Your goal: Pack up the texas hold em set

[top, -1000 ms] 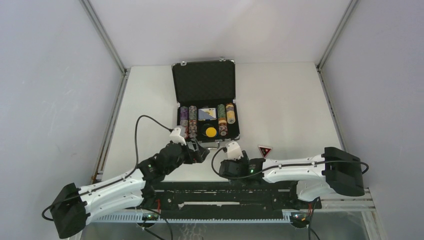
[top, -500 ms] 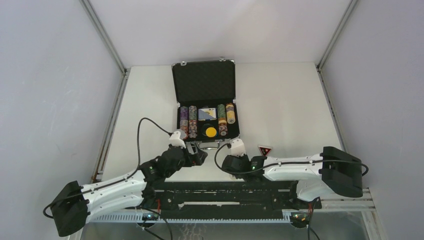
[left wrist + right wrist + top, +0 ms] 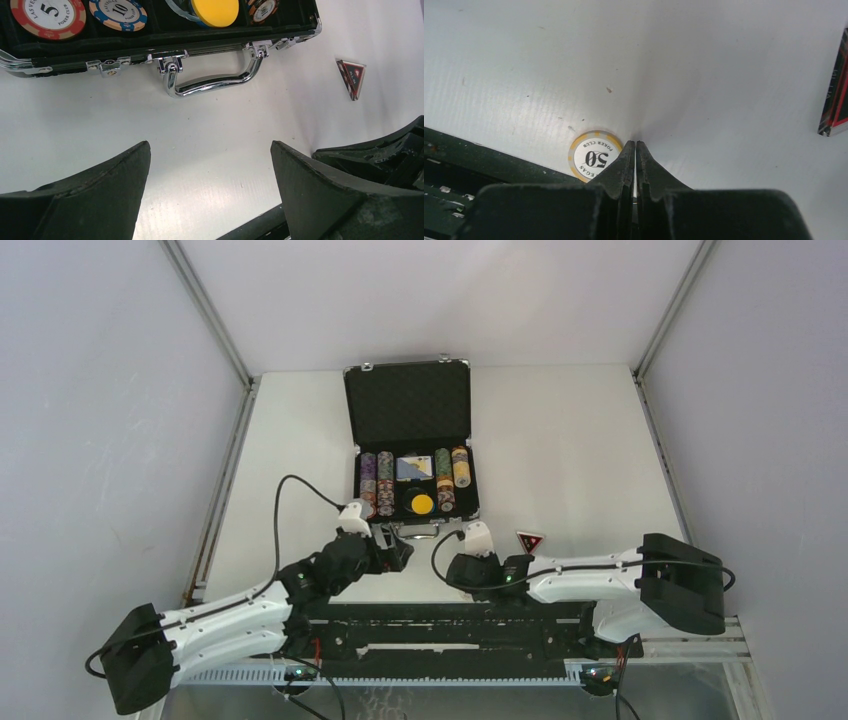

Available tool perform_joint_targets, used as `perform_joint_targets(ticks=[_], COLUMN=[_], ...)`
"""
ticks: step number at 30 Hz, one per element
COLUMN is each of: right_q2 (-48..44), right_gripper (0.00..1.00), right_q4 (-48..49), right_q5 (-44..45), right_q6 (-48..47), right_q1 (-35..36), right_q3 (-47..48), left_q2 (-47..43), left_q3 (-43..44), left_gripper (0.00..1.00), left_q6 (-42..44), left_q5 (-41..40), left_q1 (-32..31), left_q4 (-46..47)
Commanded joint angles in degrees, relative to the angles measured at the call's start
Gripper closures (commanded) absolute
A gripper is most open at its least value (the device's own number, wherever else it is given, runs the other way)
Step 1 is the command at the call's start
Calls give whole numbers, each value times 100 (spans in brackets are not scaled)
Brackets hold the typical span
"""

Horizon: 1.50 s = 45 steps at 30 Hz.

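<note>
The black briefcase (image 3: 408,402) stands open at the table's middle, with its metal handle (image 3: 215,82) facing me. Inside it are chip stacks (image 3: 376,483), a card deck (image 3: 413,468) and a yellow button (image 3: 422,504). The red-black triangle token (image 3: 529,541) lies on the table to the right of the case. My left gripper (image 3: 210,150) is open over bare table just in front of the handle. My right gripper (image 3: 635,144) is shut low over the table with nothing seen between its fingers. A yellow-and-white "50" chip (image 3: 591,155) lies flat against its left finger.
A black rail (image 3: 469,155) runs along the near table edge just in front of the loose chip. My right arm (image 3: 380,150) sits close on the left gripper's right side. Metal frame posts (image 3: 210,310) and grey walls enclose the table.
My right gripper has gone from open to shut and shifted slightly to the right. My left gripper has drawn back a little toward the near edge and stayed open.
</note>
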Motion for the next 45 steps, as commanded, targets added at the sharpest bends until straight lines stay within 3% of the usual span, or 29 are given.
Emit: perform_joint_targets(ticks=[1, 14, 23, 27, 33, 45], right_q2=[19, -73, -612, -823, -648, -85], right_gripper=[91, 91, 64, 43, 22, 20], right_q4=[235, 12, -126, -140, 254, 658], right_q5=[-36, 81, 326, 398, 90, -208], right_q6=[137, 477, 323, 217, -543, -1330], right_q1=[141, 394, 128, 97, 487, 1029], right_q3=[21, 24, 21, 22, 26, 88], left_q2=[-157, -236, -245, -232, -212, -58], left_q3=[298, 318, 315, 310, 299, 276], left_gripper=[6, 6, 6, 6, 6, 5], left_q6=[183, 178, 216, 234, 204, 239], left_q5=[-194, -165, -153, -158, -160, -186], left_q1=[-29, -29, -29, -29, -29, -29], left_q4=[-42, -86, -77, -66, -33, 84])
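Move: The 50 poker chip lies flat right beside the right gripper's closed tips, roughly 2 cm to its left and 2 cm back, about 1 cm lower. The table's near edge runs about 4 cm straight back from that hand. The red triangle stands some 9 cm ahead and 13 cm to its right, the case handle about 12 cm ahead and 13 cm to its left. From the left hand the chip is about 15 cm right, 8 cm back and 6 cm down. Keep the right fingers shut and push the chip with their tips back and a little left, towards the near table edge, about 1.5 cm. Then lift some 3 cm while easing forward, opening wide, and swing back about 4 cm and left around the chip, sinking again and turning the hand some 20 degrees counter-clockwise. ##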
